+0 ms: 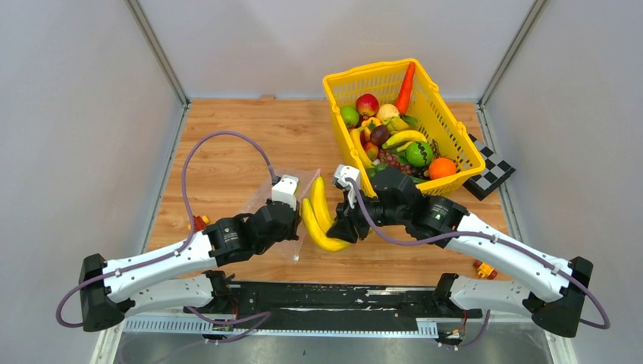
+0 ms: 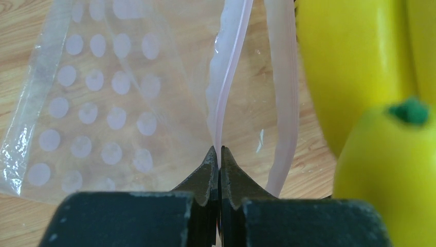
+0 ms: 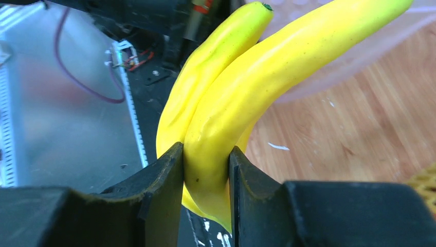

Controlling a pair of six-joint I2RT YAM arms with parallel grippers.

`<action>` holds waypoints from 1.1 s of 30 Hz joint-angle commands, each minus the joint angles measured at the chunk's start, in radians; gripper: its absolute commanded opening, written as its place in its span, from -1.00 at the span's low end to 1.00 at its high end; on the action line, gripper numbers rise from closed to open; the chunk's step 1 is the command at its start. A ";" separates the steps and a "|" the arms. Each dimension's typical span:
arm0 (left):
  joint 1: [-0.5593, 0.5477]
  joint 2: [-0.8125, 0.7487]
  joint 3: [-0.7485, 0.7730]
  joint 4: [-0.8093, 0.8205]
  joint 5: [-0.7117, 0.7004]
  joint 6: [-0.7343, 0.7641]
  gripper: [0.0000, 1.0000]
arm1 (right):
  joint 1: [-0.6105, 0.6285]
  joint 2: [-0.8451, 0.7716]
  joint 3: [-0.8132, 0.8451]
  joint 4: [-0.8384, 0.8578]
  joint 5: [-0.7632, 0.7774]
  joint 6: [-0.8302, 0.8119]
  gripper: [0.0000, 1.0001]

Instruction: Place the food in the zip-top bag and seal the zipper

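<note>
The clear zip-top bag (image 1: pixel 277 199) lies on the wood left of centre, its mouth facing right. My left gripper (image 2: pixel 218 154) is shut on one lip of the bag's zipper (image 2: pixel 226 87); the other pale strip (image 2: pixel 286 103) bows away, so the mouth stands open. My right gripper (image 3: pixel 205 164) is shut on a bunch of yellow bananas (image 3: pixel 241 87), held just right of the bag's mouth. In the top view the bananas (image 1: pixel 318 216) hang between the two grippers. More food (image 1: pixel 394 136) fills the yellow basket.
The yellow basket (image 1: pixel 447 121) stands at the back right, with a carrot (image 1: pixel 406 87) leaning on its rim. A checkered board (image 1: pixel 491 171) lies to its right. Grey walls close in the table on three sides. The black base rail (image 1: pixel 326 299) runs along the near edge.
</note>
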 commanded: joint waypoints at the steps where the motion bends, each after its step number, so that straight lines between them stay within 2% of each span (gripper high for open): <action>1: 0.002 0.011 0.019 0.040 0.007 0.015 -1.00 | 0.003 0.029 -0.017 0.169 -0.165 0.068 -0.93; 4: 0.002 0.014 0.027 0.032 0.006 0.024 -1.00 | 0.003 0.056 -0.024 0.186 -0.230 0.074 -0.92; 7: 0.002 0.001 0.027 0.029 -0.005 0.020 -1.00 | -0.005 0.098 -0.001 0.101 -0.163 0.050 -0.92; 11: 0.002 -0.035 0.012 0.048 -0.009 0.027 -1.00 | -0.053 0.116 -0.027 0.092 -0.229 0.039 -0.92; 17: 0.002 -0.077 0.003 0.074 0.030 0.072 -1.00 | -0.104 0.170 0.002 0.003 -0.191 0.008 -0.90; 22: 0.002 -0.054 0.028 0.057 0.097 0.179 -1.00 | -0.107 0.275 0.112 -0.124 -0.107 0.026 -0.88; 31: 0.002 0.050 0.055 0.084 0.216 0.122 -1.00 | -0.106 0.384 0.231 -0.071 0.007 0.175 -0.69; 33: 0.002 0.047 0.049 0.108 0.236 0.105 -1.00 | -0.106 0.406 0.251 -0.075 0.026 0.195 -0.55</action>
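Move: The bag's open mouth, which the bananas in the right hand are being taken to, lies about 9 cm left of that hand, some 3 cm ahead and 8 cm below. The yellow basket's middle is about 27 cm ahead of the right hand, 18 cm to its right and 15 cm lower. From the left hand, still pinching one lip of the mouth, the bananas' middle is roughly 6 cm to the right, level fore and aft and about 3 cm higher. Down and then forward, the right hand takes the still-pinched bananas tips-first into the bag mouth, sinking about 7 cm and ending 4 cm farther out, after a small swing left and back. Its fingers dip some 20 degrees steeper. The left hand keeps its pinch on the lip, bobs up 2 cm and back down, then shifts 2 cm right towards the bananas, turning about 10 degrees clockwise. ##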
